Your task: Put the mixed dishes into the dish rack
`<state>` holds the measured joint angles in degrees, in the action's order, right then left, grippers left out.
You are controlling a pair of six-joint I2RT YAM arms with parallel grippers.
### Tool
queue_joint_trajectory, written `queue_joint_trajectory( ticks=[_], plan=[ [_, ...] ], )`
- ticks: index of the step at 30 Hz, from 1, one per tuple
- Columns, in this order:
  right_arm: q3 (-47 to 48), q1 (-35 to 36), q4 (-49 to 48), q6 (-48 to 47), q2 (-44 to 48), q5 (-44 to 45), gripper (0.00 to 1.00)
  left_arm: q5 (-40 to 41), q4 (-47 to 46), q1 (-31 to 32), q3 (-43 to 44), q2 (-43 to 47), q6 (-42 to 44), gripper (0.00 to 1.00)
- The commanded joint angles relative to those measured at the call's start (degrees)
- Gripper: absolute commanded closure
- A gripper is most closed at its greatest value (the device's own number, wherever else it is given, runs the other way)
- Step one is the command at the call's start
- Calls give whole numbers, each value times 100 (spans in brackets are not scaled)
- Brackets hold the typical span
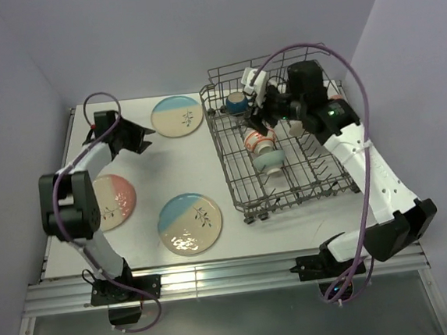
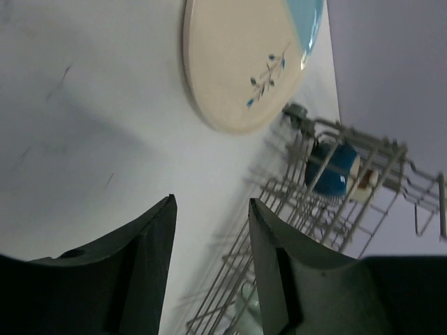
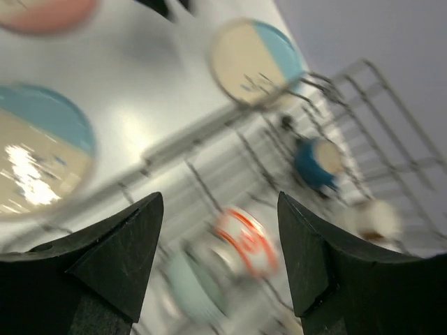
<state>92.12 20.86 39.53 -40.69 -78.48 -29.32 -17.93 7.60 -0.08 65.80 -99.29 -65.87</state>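
The grey wire dish rack [image 1: 234,178] stands at the right. In it are a dark-blue mug [image 1: 236,102], an orange-red bowl [image 1: 259,139] and a pale teal bowl [image 1: 270,160]. My right gripper [image 1: 260,116] hangs open and empty over the rack. Its wrist view, blurred, shows the orange-red bowl [image 3: 248,241] and teal bowl [image 3: 195,286] below the open gripper [image 3: 220,199]. Three plates lie on the table: a blue one at the back [image 1: 177,115], a pink one at the left [image 1: 113,201], a blue one in front [image 1: 189,222]. My left gripper [image 1: 144,139] is open and empty, left of the back plate [image 2: 241,63].
The left wrist view shows the open gripper [image 2: 211,202] above bare white table, with the rack's corner [image 2: 279,209] and blue mug [image 2: 334,167] beyond. A pale, brownish blurred object [image 3: 377,220] sits beside the mug. Purple walls close the back and sides.
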Motion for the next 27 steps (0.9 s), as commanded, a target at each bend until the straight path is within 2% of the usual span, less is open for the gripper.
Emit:
queue_joint_trajectory(
  ticks=[1, 2, 5, 7, 13, 16, 21, 24, 25, 26, 27],
  plan=[
    [-536, 515, -1957, 2211, 53, -689, 27, 720, 1230, 367, 1283, -1000, -401, 48],
    [-554, 568, -1958, 2258, 26, -741, 27, 860, 1531, 411, 1939, -1266, -401, 48],
    [-555, 691, -1993, 2302, -71, -628, 27, 1485, 2780, 570, 3144, -2181, -410, 46],
    [-476, 682, -2002, 2302, -150, -513, 26, 1661, 3176, 588, 3500, -2593, -374, 45],
    [-440, 551, -2125, 2434, -273, -662, 25, 1758, 3292, 588, 4247, -3279, -252, 48],
    [-431, 516, -2151, 2478, -308, -767, 25, 1732, 3529, 588, 4914, -3676, -207, 50],
    [-493, 515, -2195, 2530, -317, -935, 26, 1697, 3416, 597, 4978, -3888, -269, 53],
    [-572, 507, -2204, 2531, -300, -996, 26, 1644, 3362, 588, 4890, -3993, -313, 58],
    [-589, 507, -2221, 2531, -291, -1023, 26, 1644, 3380, 588, 4916, -4028, -322, 62],
    [-616, 524, -2221, 2539, -282, -1058, 26, 1644, 3415, 588, 4933, -4072, -348, 72],
    [-625, 515, -2213, 2522, -265, -1084, 26, 1627, 3433, 596, 4934, -4133, -339, 77]
  ],
)
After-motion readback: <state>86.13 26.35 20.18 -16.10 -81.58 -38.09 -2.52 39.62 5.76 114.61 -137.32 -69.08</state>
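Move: The far plate, blue and cream, has its middle about 16 cm ahead of my left hand, 8 cm to its right and 11 cm below. Back from that hand, the pink-edged plate is some 17 cm behind and 16 cm left; the near blue plate is 26 cm behind and 12 cm right. From my right hand the far plate lies roughly 27 cm ahead, 21 cm left and 34 cm down. I swing my left hand forward and down to the near-left rim of the far plate, about 10 cm each way, mostly forward first, then down, tipping the fingers some 20 degrees more downward. At the rim I start narrowing the half-open fingers around the plate's edge. My open right hand goes about 8 cm left above the rack, rolling its left side up, and waits there. ##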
